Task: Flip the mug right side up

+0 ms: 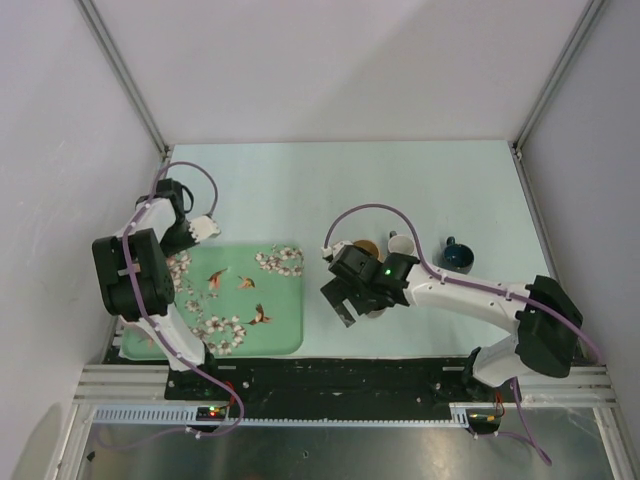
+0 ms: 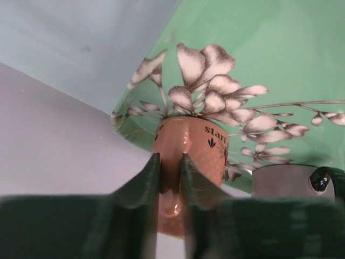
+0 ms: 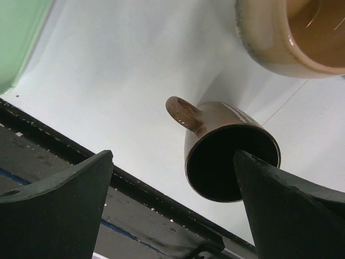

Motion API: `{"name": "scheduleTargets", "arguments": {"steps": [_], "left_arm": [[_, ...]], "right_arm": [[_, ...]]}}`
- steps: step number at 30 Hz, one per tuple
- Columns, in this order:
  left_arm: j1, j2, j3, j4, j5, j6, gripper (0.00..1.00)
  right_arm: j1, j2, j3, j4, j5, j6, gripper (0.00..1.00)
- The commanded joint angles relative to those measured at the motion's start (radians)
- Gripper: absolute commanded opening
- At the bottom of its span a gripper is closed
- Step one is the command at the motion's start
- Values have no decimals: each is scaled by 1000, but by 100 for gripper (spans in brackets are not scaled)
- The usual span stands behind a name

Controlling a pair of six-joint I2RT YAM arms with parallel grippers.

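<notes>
In the left wrist view my left gripper (image 2: 170, 157) is shut on the handle of a salmon-pink mug (image 2: 202, 145) with black lettering, held over the corner of the green floral tray (image 2: 269, 54). I cannot tell which way up it is. In the top view that gripper (image 1: 203, 228) is at the tray's far left corner. My right gripper (image 3: 172, 156) is open and empty. A glossy brown mug (image 3: 232, 156) sits by its right finger, its dark opening facing the camera and its handle (image 3: 183, 110) pointing left. In the top view the right gripper (image 1: 345, 298) hangs right of the tray.
A tan mug (image 3: 291, 32) stands just beyond the brown one. The top view shows a brown mug (image 1: 365, 248), a white mug (image 1: 400, 243) and a dark blue mug (image 1: 458, 257) in a row behind the right gripper. The tray (image 1: 240, 300) fills the near left; the table's front rail (image 3: 64, 156) is close.
</notes>
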Motion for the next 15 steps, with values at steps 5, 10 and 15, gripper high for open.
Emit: {"name": "scheduleTargets", "arguments": {"steps": [5, 10, 15], "left_arm": [[-18, -58, 27, 8, -6, -47, 1], [-95, -161, 129, -66, 110, -221, 0], [-200, -220, 332, -208, 329, -420, 0]], "right_arm": [[-14, -125, 136, -36, 7, -34, 99], [-85, -218, 168, 68, -119, -4, 99], [-214, -213, 168, 326, -405, 102, 99]]}}
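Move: The orange mug in the tray's far left corner is right under my left hand, its handle between my half-open fingers and its middle about 4 cm below and 1 cm back and right. The pink mug is some 11 cm straight back. From my right hand the orange mug lies roughly 50 cm left and 13 cm ahead; the brown mug is level, about 6 cm right and 5 cm below, the tan mug 10 cm ahead, 5 cm right. With my left hand I pinch the orange mug's handle shut between the fingers, then lift it out of the tray corner, some 6 cm up and as far to the right, a little forward, tips swinging forward. Meanwhile my right hand, wide open, climbs about 13 cm clear of the brown mug, easing forward and turning its fingertips some 25 degrees to the left. ##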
